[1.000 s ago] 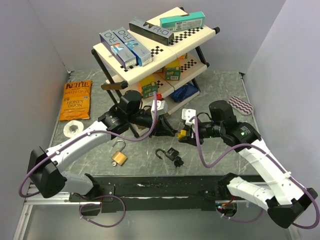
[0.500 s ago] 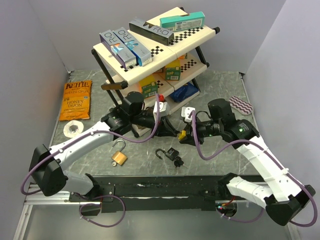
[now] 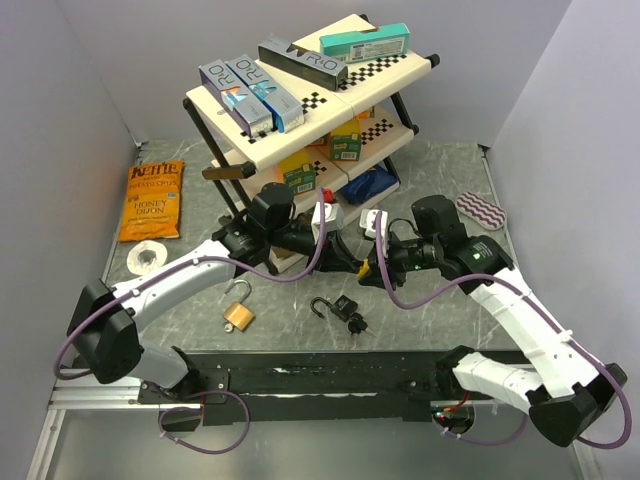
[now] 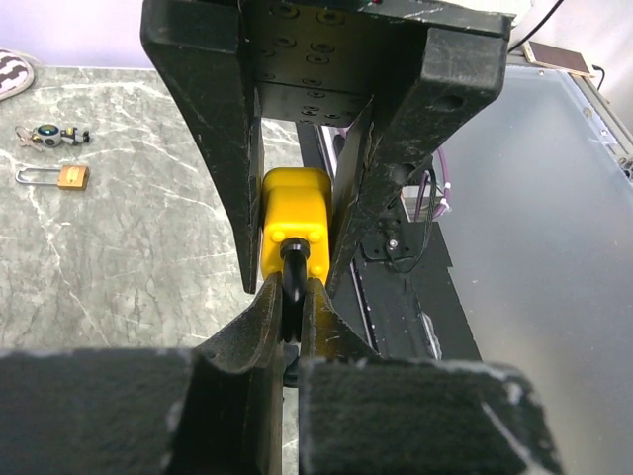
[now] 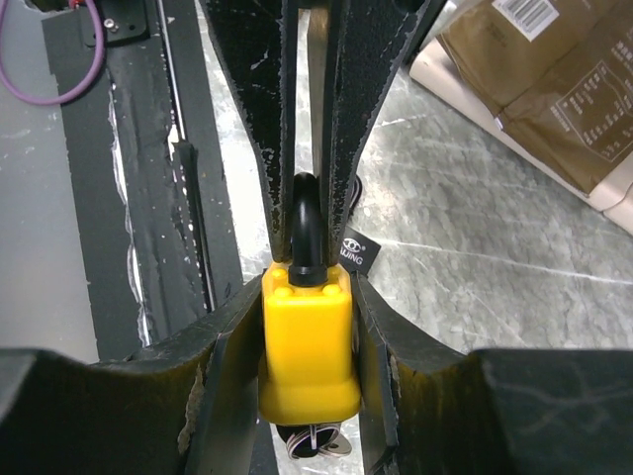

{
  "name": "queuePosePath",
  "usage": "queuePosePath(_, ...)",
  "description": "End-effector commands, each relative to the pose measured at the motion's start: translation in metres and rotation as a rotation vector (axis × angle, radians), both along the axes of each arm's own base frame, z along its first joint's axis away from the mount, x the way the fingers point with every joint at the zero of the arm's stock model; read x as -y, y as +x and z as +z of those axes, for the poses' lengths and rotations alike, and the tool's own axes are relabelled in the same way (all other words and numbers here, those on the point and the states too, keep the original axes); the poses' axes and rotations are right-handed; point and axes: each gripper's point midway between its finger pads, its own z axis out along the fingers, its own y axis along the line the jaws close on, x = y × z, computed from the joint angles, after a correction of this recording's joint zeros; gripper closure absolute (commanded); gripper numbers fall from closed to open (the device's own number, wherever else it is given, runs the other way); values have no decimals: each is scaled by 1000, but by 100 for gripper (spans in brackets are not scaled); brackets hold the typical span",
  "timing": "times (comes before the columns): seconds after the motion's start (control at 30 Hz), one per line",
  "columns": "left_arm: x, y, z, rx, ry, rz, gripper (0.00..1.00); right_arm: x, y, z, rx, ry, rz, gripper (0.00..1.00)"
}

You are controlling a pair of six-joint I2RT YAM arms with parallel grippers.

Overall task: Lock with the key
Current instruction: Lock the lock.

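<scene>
A yellow padlock [image 3: 368, 268] hangs above the table in front of the shelf rack, held between both grippers. My right gripper [image 5: 307, 297] is shut on its yellow body [image 5: 307, 341]. My left gripper [image 4: 292, 297] is shut on the black shackle [image 4: 294, 277], which rises from the body's top [image 5: 305, 223]. A bit of silvery key and ring [image 5: 315, 445] shows under the body's lower end. In the top view my left gripper [image 3: 350, 262] and right gripper [image 3: 374, 266] meet tip to tip.
On the table lie a brass padlock [image 3: 238, 315], a black padlock with an open shackle [image 3: 335, 305] and a small key [image 3: 356, 322]. The shelf rack [image 3: 300, 100] stands just behind. A chips bag [image 3: 152, 200], tape roll [image 3: 146, 258] and patterned pouch [image 3: 482, 211] lie at the sides.
The two grippers have stayed nearly where they were, still holding the padlock between them. Both grips look unchanged.
</scene>
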Motion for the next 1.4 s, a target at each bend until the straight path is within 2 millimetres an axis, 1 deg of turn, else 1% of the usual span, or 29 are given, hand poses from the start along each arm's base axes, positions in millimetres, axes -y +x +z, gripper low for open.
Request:
queuePosePath(0.0,20,-33,-3,12,-38,-164,99,-52,24,111,390,330,162,100)
queuePosePath(0.2,24,-39,-10,16,-36,-193,99,-56,22,113,401,354,177,100)
queuePosePath(0.37,31,-40,-11,34,-47,-186,99,-59,17,109,397,366,189,100)
queuePosePath(0.47,32,-38,-11,49,-43,-177,99,-57,14,105,389,359,192,100)
queuePosePath(0.6,24,-38,-13,62,-4,-162,99,-50,8,94,387,325,193,100)
queuePosePath(0.7,16,-33,-8,79,-9,-128,99,-42,4,82,366,289,186,100)
queuePosePath(0.77,11,-27,-6,87,-2,-92,97,-35,1,73,343,269,172,100)
queuePosePath(0.8,7,-24,-1,100,-10,-77,94,-31,3,69,338,261,157,100)
queuePosePath(0.83,4,-24,-4,92,7,-70,93,-28,1,65,331,253,154,100)
queuePosePath(1.0,-9,-10,7,156,7,1,90,-13,-1,44,281,204,124,100)
queuePosePath(1.03,-11,-8,10,160,3,12,89,-10,1,42,278,199,112,100)
queuePosePath(1.17,-18,2,18,194,1,71,80,-3,3,33,264,176,106,100)
queuePosePath(1.23,-20,6,21,205,-3,91,78,-1,3,31,256,170,105,100)
queuePosePath(1.27,-21,6,25,209,-10,99,71,-1,3,30,259,167,106,100)
queuePosePath(1.37,-23,7,30,218,-20,116,59,-1,3,29,251,159,115,100)
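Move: My left hand still grips the black shackle of the yellow lock, whose body sits about 4 cm to its right, some 1 cm back and 1 cm lower. My right hand still holds that body, with the shackle about 3 cm to its left and 1 cm ahead. From the left hand, the black padlock lies on the table roughly 22 cm down, 1 cm left and 1 cm back; the keys are about as low, 2 cm right and 4 cm back. Both my hands first sink together about 1.5 cm, the left still holding the shackle against the body. Then they rise some 2.5 cm while my left fingers let go of the shackle and open to about a third, and that hand draws off some 2 cm to the left, rolling about 10 degrees. My right hand keeps its grip and tips its fingertips up slightly. ##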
